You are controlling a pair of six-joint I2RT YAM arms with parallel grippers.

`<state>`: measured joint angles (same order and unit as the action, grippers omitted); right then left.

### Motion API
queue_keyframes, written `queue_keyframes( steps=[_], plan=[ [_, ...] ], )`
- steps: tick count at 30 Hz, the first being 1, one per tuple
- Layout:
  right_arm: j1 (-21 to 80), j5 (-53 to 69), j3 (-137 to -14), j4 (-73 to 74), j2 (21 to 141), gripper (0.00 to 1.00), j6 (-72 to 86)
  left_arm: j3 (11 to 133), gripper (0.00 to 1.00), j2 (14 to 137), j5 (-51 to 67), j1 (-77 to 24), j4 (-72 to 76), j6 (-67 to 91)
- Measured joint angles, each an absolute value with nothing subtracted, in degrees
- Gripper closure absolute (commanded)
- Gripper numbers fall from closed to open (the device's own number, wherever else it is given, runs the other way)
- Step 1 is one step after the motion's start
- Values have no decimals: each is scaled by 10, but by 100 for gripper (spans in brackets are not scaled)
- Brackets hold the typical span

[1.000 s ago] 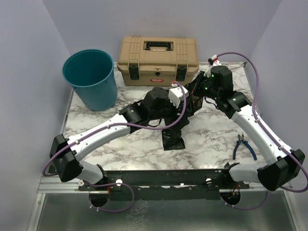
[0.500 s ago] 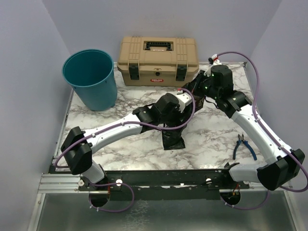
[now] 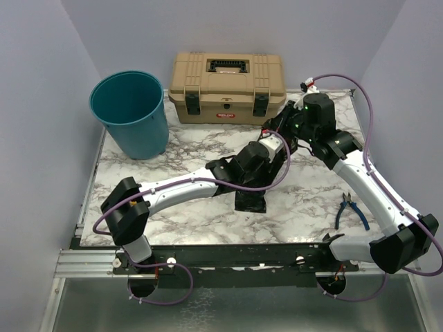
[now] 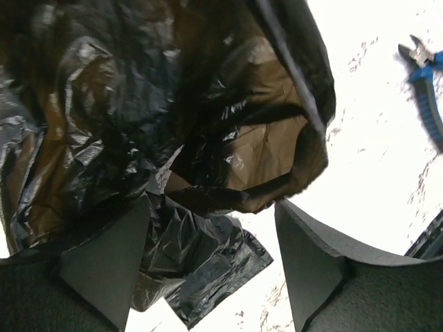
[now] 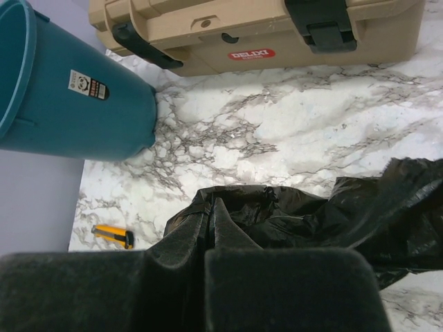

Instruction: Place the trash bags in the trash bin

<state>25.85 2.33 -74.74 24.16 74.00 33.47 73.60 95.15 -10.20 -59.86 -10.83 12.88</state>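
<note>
A black, crinkly trash bag (image 3: 250, 199) hangs from my right gripper (image 3: 278, 128) down to the marble table, right of centre. In the right wrist view that gripper (image 5: 213, 207) is shut on a fold of the bag (image 5: 311, 221). My left gripper (image 3: 275, 148) is close under the right one, against the hanging bag. In the left wrist view its jaws (image 4: 208, 256) are open, with the bag (image 4: 138, 124) filling the space ahead and a loose flap lying between the fingers (image 4: 104, 263). The teal trash bin (image 3: 131, 114) stands upright at the back left, apart from both grippers, and also shows in the right wrist view (image 5: 69, 90).
A tan toolbox (image 3: 227, 86) sits at the back centre, next to the bin. Blue-handled pliers (image 3: 351, 211) lie on the table's right side near the right arm. A yellow utility knife (image 5: 112, 236) lies on the marble left of the bag.
My left arm has come down at the bag below the right gripper, and its jaws have narrowed a little. The right arm has kept still with the bag.
</note>
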Motion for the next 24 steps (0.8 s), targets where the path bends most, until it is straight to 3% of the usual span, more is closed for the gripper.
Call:
queue_keyframes(
  steps=[4, 15, 24],
  plan=[
    [257, 21, -747, 241, 740, 100, 337, 706, 30, 937, -110, -599, -55, 150],
    [246, 22, -745, 241, 740, 100, 341, 667, 100, 909, -121, -599, 35, 178],
    [196, 19, -748, 263, 738, 100, 325, 659, 100, 836, -108, -573, 11, 163]
  ],
)
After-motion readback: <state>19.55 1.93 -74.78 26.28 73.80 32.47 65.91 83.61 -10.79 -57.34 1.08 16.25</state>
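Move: The black trash bag's loose rim already hangs between the left hand's open fingers, about 1 cm ahead, 1 cm to the right and 2 cm up. The bag's lower end lies some 4 cm back, 5 cm left and 16 cm below; the pliers are about 7 cm back, 27 cm right and 17 cm down. From the right hand, which still pinches the bag higher up, that rim is roughly 8 cm back, level sideways and 10 cm below. The bag's loose rim is caught as the left hand rises about 3 cm and rolls some 15 degrees, left side down, its fingers shutting on the film. That hand then lifts on another 4 cm, veering left away from the right hand, while the right keeps its pinch and swings about 4 cm right and slightly forward, drawing the bag apart. ##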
